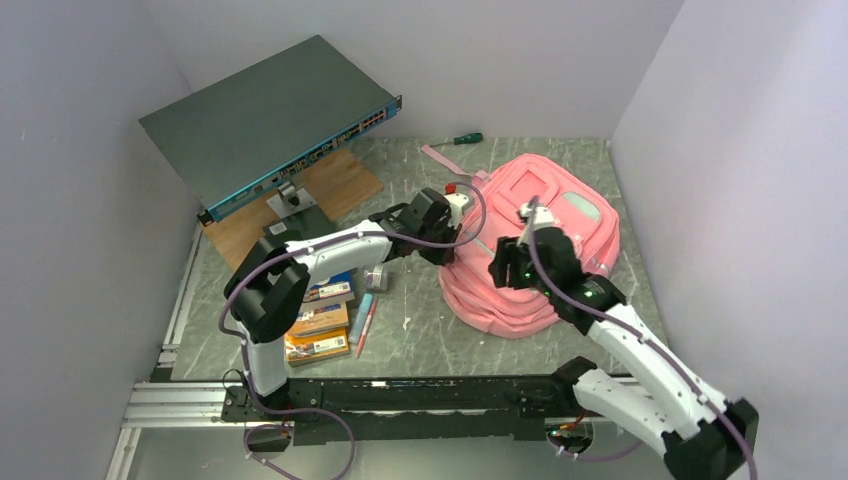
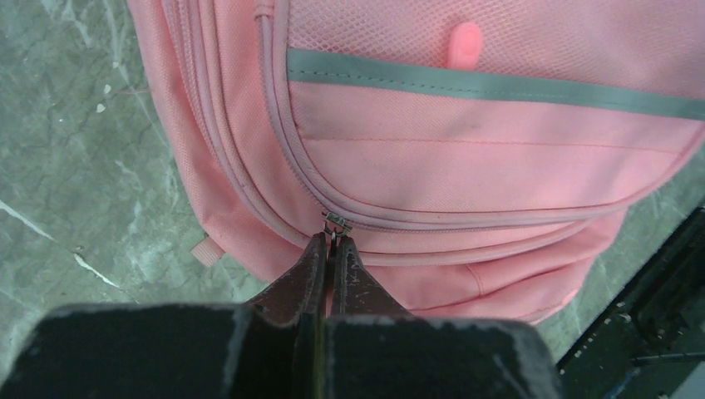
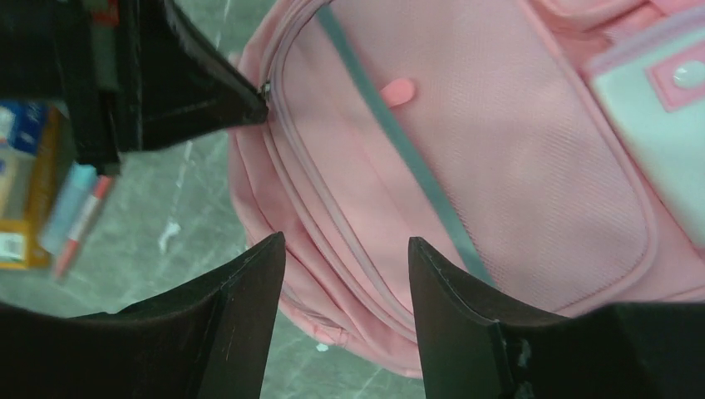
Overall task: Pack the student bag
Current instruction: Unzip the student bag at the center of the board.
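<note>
The student bag (image 1: 560, 215) is a pink backpack lying flat on the marbled table, right of centre. My left gripper (image 2: 331, 245) is shut on a small metal zipper pull (image 2: 337, 223) on the curved zip at the bag's corner. In the top view that gripper (image 1: 450, 248) sits at the bag's left edge. The right wrist view shows the left fingertips (image 3: 249, 100) meeting at the zip. My right gripper (image 3: 345, 245) hangs open just above the bag's (image 3: 499, 166) lower edge with nothing between its fingers. From above, the right gripper (image 1: 500, 270) is over the bag's near-left part.
A grey network switch (image 1: 270, 120) leans on a stand over a wooden board (image 1: 345, 185) at the back left. A green-handled screwdriver (image 1: 462, 139) lies at the back. Stacked books (image 1: 320, 320) and pens (image 1: 365, 315) lie by the left arm. A metal rail (image 1: 400, 395) runs along the near edge.
</note>
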Robot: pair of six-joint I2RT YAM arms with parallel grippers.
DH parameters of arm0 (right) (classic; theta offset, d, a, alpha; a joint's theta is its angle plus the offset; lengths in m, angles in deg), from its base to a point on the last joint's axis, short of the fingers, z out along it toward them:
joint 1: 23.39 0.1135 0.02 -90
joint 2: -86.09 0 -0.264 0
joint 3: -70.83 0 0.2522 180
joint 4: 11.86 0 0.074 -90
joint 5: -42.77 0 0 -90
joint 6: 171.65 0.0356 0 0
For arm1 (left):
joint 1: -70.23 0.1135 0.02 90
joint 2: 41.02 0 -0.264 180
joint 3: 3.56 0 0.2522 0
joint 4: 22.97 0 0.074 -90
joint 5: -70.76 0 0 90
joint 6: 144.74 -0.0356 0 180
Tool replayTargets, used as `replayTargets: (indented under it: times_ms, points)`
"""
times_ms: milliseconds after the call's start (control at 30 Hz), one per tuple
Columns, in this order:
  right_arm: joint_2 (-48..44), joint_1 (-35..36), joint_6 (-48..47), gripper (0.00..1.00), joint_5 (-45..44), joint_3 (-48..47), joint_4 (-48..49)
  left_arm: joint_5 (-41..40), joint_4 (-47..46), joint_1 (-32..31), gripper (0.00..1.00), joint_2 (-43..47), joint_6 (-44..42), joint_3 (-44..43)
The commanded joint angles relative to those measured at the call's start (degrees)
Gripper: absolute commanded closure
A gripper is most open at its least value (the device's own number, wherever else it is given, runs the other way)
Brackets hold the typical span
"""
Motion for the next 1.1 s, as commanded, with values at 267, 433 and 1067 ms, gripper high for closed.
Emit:
replayTargets:
  times_ms: [267,433,1067]
  points:
    - [13.28,20.82,-9.65,0.43,-23.78,-4.47,2.53,17.25,1.44,4.61,1.0,6.28,-1.04,0.67]
    - [16.21,26.58,-13.05,0.39,-28.85,-3.94,5.69,21.07,-0.11,5.57,1.0,7.16,-0.21,1.82]
    - [24.62,30.91,-11.01,1.0,-48.55,-4.16,6.22,20.26,1.63,7.06,1.0,8.86,0.19,1.43]
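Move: The right hand is open above the bag. The zipper seam it goes for is about 5 cm to its left, 1 cm ahead and 6 cm below, and the zipper pull farther along, some 10 cm left, 3 ahead and 7 below. The bag's grey stripe lies roughly 3 cm ahead, 1 left and 7 below. The left hand already has the pull in its fingertips; that seam spot is about 5 cm to its right and 2 back. The right fingers close on the bag's piped zipper seam a few cm short of the left fingertips, pinching it after the hand has sunk and swung left, about 5 cm each, its left side rolling down some 40 degrees. Meanwhile the left hand keeps its hold on the pull and draws it up about 4 cm and back about 2, tilting a little. ##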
